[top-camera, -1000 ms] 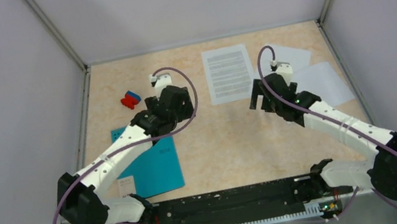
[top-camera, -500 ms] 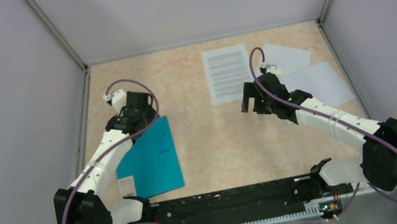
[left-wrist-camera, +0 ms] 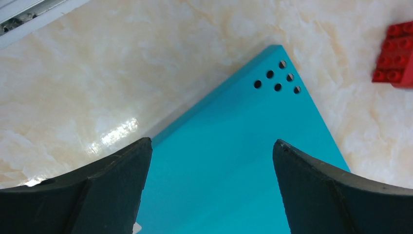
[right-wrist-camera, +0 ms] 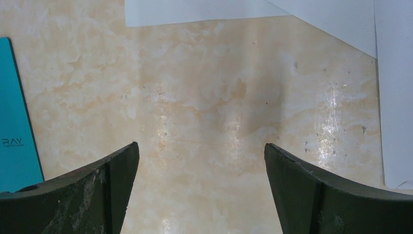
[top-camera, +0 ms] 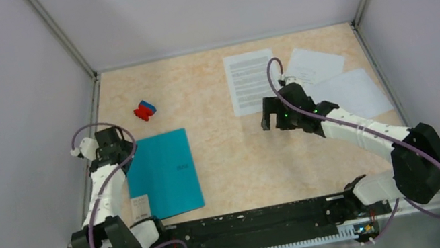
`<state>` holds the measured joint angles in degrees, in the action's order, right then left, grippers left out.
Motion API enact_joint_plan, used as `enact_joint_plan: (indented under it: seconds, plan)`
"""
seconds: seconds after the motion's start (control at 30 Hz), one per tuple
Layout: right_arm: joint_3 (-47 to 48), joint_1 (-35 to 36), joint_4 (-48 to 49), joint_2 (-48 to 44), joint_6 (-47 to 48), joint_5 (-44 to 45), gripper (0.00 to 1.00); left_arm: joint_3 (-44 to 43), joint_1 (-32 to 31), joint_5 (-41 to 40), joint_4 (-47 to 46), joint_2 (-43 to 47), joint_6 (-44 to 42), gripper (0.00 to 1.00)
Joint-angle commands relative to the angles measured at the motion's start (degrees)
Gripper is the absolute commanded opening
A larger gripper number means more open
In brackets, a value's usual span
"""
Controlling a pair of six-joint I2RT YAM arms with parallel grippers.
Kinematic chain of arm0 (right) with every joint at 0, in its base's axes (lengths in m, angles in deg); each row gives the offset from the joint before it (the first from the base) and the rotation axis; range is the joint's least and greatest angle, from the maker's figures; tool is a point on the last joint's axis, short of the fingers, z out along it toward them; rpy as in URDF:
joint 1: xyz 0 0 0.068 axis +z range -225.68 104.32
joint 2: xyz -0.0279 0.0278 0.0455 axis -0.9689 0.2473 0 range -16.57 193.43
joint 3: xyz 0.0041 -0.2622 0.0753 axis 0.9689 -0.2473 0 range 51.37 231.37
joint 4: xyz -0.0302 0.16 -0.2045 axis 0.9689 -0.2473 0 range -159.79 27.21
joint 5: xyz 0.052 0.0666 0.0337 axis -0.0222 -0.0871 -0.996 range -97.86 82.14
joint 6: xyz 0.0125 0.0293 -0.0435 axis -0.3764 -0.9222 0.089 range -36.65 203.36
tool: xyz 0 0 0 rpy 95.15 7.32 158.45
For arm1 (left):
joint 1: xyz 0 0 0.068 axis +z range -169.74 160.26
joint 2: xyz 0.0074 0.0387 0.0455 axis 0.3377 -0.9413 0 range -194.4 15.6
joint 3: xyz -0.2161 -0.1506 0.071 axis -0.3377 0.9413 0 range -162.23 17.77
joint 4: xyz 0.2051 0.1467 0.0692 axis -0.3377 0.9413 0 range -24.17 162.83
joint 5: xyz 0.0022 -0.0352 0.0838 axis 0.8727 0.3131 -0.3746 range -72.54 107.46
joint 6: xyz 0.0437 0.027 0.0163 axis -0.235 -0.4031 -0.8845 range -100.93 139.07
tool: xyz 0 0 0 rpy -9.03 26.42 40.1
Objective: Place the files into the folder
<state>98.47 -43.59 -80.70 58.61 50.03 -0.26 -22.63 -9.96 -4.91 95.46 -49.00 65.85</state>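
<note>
The teal folder (top-camera: pixel 165 174) lies shut on the table at the left, a small white label at its near corner. My left gripper (top-camera: pixel 117 150) hangs open over its far left corner. In the left wrist view the folder (left-wrist-camera: pixel 234 161) fills the gap between the open gripper (left-wrist-camera: pixel 210 146). The files lie at the back right: a printed sheet (top-camera: pixel 252 81) and two nearly blank sheets (top-camera: pixel 313 65) (top-camera: pixel 354 93). My right gripper (top-camera: pixel 270 119) is open just near of the printed sheet, over bare table, its fingertips (right-wrist-camera: pixel 200 146) holding nothing. White sheet edges (right-wrist-camera: pixel 195 10) show ahead of it.
A small red-and-blue block (top-camera: pixel 144 110) sits behind the folder, also seen as the red block (left-wrist-camera: pixel 397 58) in the left wrist view. Grey walls and a metal rail (top-camera: pixel 90 130) close the table on the left, back and right.
My left arm has swung from the back middle of the table leftward and nearer, to the folder's far left corner. The right gripper has crept left. Both stayed open.
</note>
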Motion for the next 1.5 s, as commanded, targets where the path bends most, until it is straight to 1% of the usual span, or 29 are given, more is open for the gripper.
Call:
enact_joint_plan:
  seconds: [0.0,0.07,0.17,0.37,0.47,0.53,0.63,0.67,0.8,0.93,1.1,1.23,1.33,1.47]
  plan:
    - [-0.6,0.4,2.7,-0.5,3.4,-1.1,0.99,2.9,6.9,6.1,-5.9,0.7,-0.4,0.99]
    - [-0.6,0.4,3.1,-0.6,4.0,-1.2,0.99,4.8,10.0,11.0,-8.0,0.0,-0.2,0.99]
    - [-0.9,0.4,3.8,-1.1,4.1,-1.5,0.99,8.0,12.0,15.8,-11.2,-1.0,1.1,0.99]
    - [-1.8,0.4,5.1,-2.1,4.1,-1.8,0.99,12.5,11.8,28.1,-16.7,-4.4,2.1,0.99]
    - [-2.4,0.5,5.5,-2.7,4.2,-1.8,0.99,14.9,10.0,31.0,-19.3,-3.0,2.2,0.99]
    - [-3.1,0.4,6.2,-2.8,4.1,-2.0,0.99,14.7,6.5,30.5,-19.4,-2.3,1.9,0.99]
    - [-4.2,0.4,7.6,-2.4,3.4,-3.2,0.99,13.0,-2.0,28.0,-18.1,-2.7,3.0,0.99]
    - [-4.6,0.4,8.3,-2.1,3.1,-3.7,0.99,12.4,-3.7,27.0,-17.6,-3.1,3.7,0.99]
    - [-6.3,0.4,10.9,-0.9,1.3,-6.9,0.99,11.1,-14.2,24.4,-16.4,-5.4,10.0,0.99]
    - [-8.6,0.8,14.1,0.6,-1.1,-10.5,0.99,10.3,-23.0,20.6,-16.5,-6.1,15.8,0.99]
    - [-10.4,0.9,16.8,3.6,-3.5,-11.7,0.99,5.9,-32.9,17.7,-15.8,-10.4,20.5,0.99]
    - [-11.3,0.9,19.6,6.6,-5.5,-13.1,0.99,2.0,-37.9,16.2,-15.2,-14.5,22.3,0.99]
    - [-11.1,1.1,22.0,9.2,-7.1,-14.6,0.98,-1.1,-39.0,16.9,-15.2,-17.7,21.0,0.99]
    - [-8.8,1.3,23.0,12.6,-8.0,-14.1,0.98,-5.0,-39.8,19.0,-16.1,-22.0,18.9,0.99]
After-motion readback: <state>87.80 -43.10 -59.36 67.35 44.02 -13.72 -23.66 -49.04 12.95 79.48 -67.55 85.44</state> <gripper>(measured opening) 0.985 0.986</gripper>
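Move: The folder lies flat under the left gripper, its middle some 11 cm to that hand's right, 6 cm back and about 6 cm below, so that the fingers hang near its left edge. The toy block stands roughly 20 cm ahead and 7 cm to the right. From the right gripper the folder's middle is about 42 cm to the left, 8 cm back and 8 cm below; the printed sheet lies about 25 cm ahead of this hand and 3 cm left. Lower the left gripper about 5 cm, slightly back and left, so the left finger drops outside the folder's left edge; then, fingers open, sweep right nearly 30 cm at that height, pushing along the edge while turning the wrist some 30 degrees clockwise. Bring the open right gripper down 6 cm and a little back, then in left to meet the folder's right edge near the far corner. ##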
